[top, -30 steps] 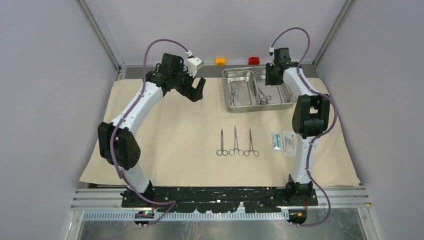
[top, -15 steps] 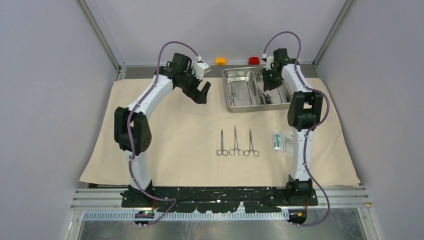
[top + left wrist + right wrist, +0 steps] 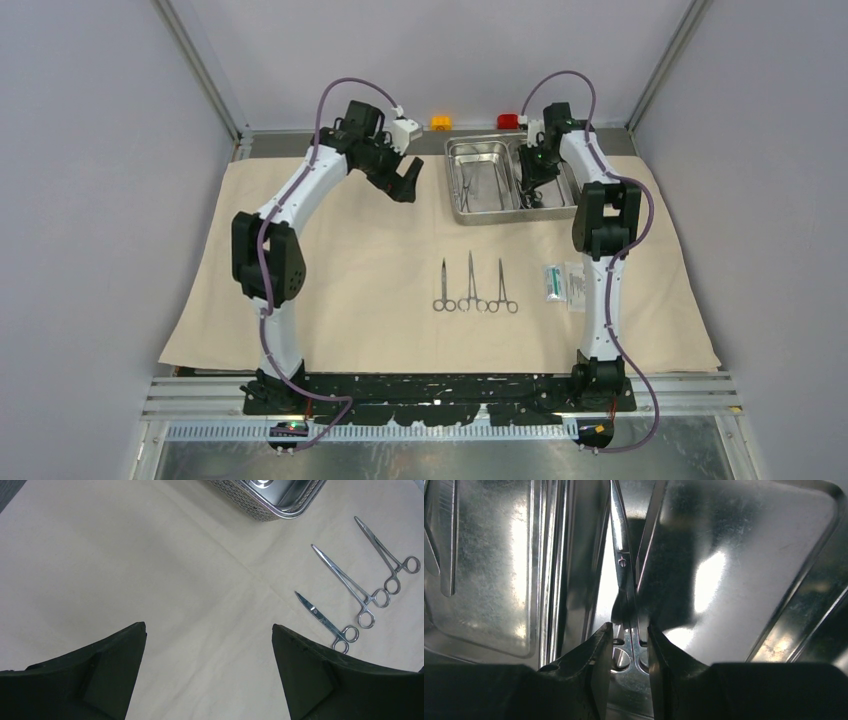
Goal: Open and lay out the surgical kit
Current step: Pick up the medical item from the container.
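Observation:
The beige cloth lies spread over the table. On it, at the back, stands the steel tray, with instruments in both compartments. My right gripper reaches down into the right compartment. In the right wrist view its jaws are narrowed but open, straddling the shanks of a pair of scissors just above the rings. Three ring-handled instruments lie in a row mid-cloth, with two packets to their right. My left gripper hovers wide open and empty left of the tray, over bare cloth.
An orange block and a red block sit behind the tray at the back wall. Tweezers lie in the tray's left compartment. The left wrist view shows the tray's corner and the laid-out row.
My right gripper has moved left and down into the tray's right compartment. The left arm has swung its gripper a little right, toward the tray.

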Available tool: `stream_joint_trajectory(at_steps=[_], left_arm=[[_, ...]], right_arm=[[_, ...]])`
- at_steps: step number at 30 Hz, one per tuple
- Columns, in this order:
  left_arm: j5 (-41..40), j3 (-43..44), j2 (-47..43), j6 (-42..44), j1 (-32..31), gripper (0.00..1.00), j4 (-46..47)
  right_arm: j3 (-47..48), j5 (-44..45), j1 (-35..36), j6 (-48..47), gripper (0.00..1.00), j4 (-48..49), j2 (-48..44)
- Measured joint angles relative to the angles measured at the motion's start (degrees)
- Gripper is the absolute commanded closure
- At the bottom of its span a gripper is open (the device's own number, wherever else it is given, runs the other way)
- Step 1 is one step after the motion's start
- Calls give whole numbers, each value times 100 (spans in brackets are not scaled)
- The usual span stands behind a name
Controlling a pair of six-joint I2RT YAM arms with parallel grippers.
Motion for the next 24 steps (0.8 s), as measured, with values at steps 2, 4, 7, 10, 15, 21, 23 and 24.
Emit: stream_joint_trajectory(at_steps=[2,4,7,10,15,21,23,24], left_arm=[[2,20,24,0,0,0,-4],[4,44,59,-2,0,0,-9],[4,76,109,-20,0,0,-42],[4,170,173,-35,0,0,-111],[4,236,195,-48,0,0,-186],[4,238,195,-50,-2,0,-219],[4,238,195,-50,-2,0,-223],[4,238,195,-50,-2,0,-223]], right_arm=[[4,-42,2,-9,63,9,17],[7,-52,17,-24,63,15,20],[-11,28,44,-111,66,94,20],[-68,264,118,-208,69,271,20],[-142,697,208,-365,75,614,17],[-170,946,236,-413,84,785,17],[-175,1054,232,-417,87,815,17],[-175,1102,227,-415,88,826,17]])
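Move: The scissors, the medical item to pick up, lie in the container's right compartment, their middle about 4 cm ahead of the right hand, 1 cm to its left and 1 cm below; the open fingers straddle the handles. The divider runs some 4 cm to the hand's left, level with it, and a thin instrument lies about 9 cm left, also level. From the left hand, the scissors' middle is roughly 28 cm right, 8 cm ahead and 15 cm below. Slide the right gripper forward about 3 cm along the scissors, from the handles towards the pivot, staying low in the container and easing some 1.5 cm right late on. Swing the fingertips forward and rightward, tilting the wrist roughly 15 degrees, and close the half-open fingers most of the way around the shanks just behind the pivot. ##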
